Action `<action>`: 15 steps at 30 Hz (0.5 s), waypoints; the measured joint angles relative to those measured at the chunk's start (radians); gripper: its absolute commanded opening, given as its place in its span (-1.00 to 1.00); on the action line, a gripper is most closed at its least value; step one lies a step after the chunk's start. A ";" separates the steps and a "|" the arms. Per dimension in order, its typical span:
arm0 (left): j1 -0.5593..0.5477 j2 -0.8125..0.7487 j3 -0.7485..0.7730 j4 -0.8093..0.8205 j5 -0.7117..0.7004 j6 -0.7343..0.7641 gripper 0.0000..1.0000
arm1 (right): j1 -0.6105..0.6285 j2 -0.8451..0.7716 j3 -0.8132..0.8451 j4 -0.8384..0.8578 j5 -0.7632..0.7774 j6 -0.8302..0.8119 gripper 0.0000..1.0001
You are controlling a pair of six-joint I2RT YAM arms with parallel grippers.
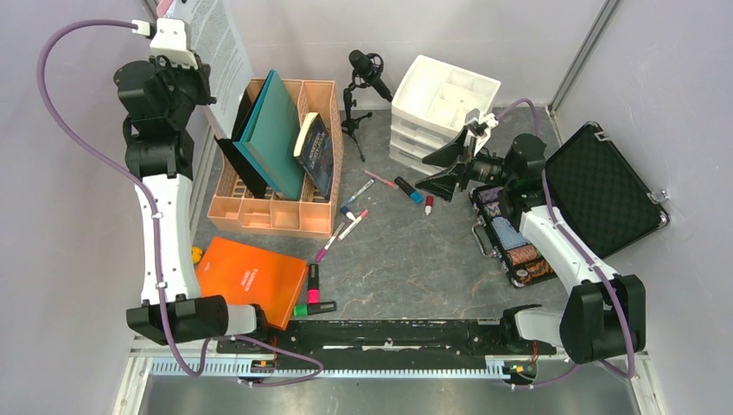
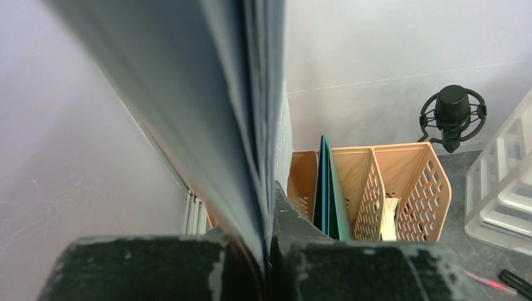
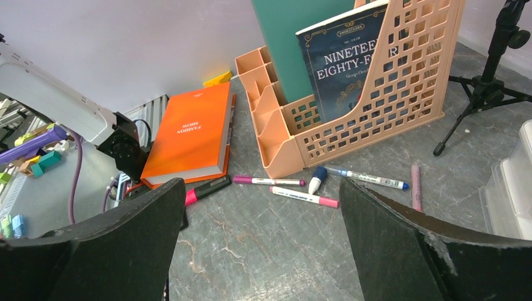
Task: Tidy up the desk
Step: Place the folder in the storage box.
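Observation:
The dark grey veined desk [image 1: 406, 268] holds a peach file organizer [image 1: 277, 212] with a teal book [image 1: 272, 134] and a dark blue book [image 1: 318, 151] standing in it. My left gripper [image 1: 200, 89] is raised left of the organizer. In the left wrist view it [image 2: 266, 251] is shut on a thin white printed booklet [image 2: 207, 94], seen edge-on above the organizer [image 2: 401, 182]. My right gripper [image 1: 445, 169] is open and empty above the desk. In the right wrist view it [image 3: 263, 251] hangs over bare desk [image 3: 263, 238], near loose markers [image 3: 304, 196].
An orange book [image 1: 251, 277] lies flat at front left with pink [image 1: 313, 281] and green [image 1: 314, 307] highlighters beside it. Several pens [image 1: 359, 190] lie mid-desk. A microphone on a tripod [image 1: 367, 69], a white drawer unit [image 1: 441, 99] and an open black foam-lined case [image 1: 605, 190] stand at the back and right.

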 measured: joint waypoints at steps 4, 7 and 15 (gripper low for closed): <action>0.000 0.003 -0.034 0.021 0.000 -0.005 -0.96 | 0.000 0.000 -0.002 0.000 -0.002 0.000 0.96; 0.000 0.003 -0.075 0.043 0.000 -0.005 -0.96 | 0.000 0.000 -0.003 0.000 -0.003 0.000 0.96; 0.002 0.002 -0.210 0.097 0.002 -0.005 -0.96 | -0.003 0.003 -0.006 0.000 -0.004 0.000 0.96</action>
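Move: The left hand holds the folder high over the storage box. The box's leftmost slot is about 35 cm below, some 4 cm ahead and 2 cm to the right. The teal folders stand about 9 cm right and 4 cm ahead, the dark 1984 book some 18 cm right and 3 cm ahead, and the orange book lies about 25 cm back and 4 cm right. From the right hand the slot is roughly 52 cm left and 15 cm ahead. The left hand, still pinching the upright folder near its rear edge, lowers it towards the leftmost slot, gathering speed and sinking about 7 cm while easing some 2 cm forward. The wrist tips forward and down by about 5 degrees or slightly more without otherwise turning, and the fingers keep their hold as the folder comes down on the left side of the black clipboard and teal folders. ##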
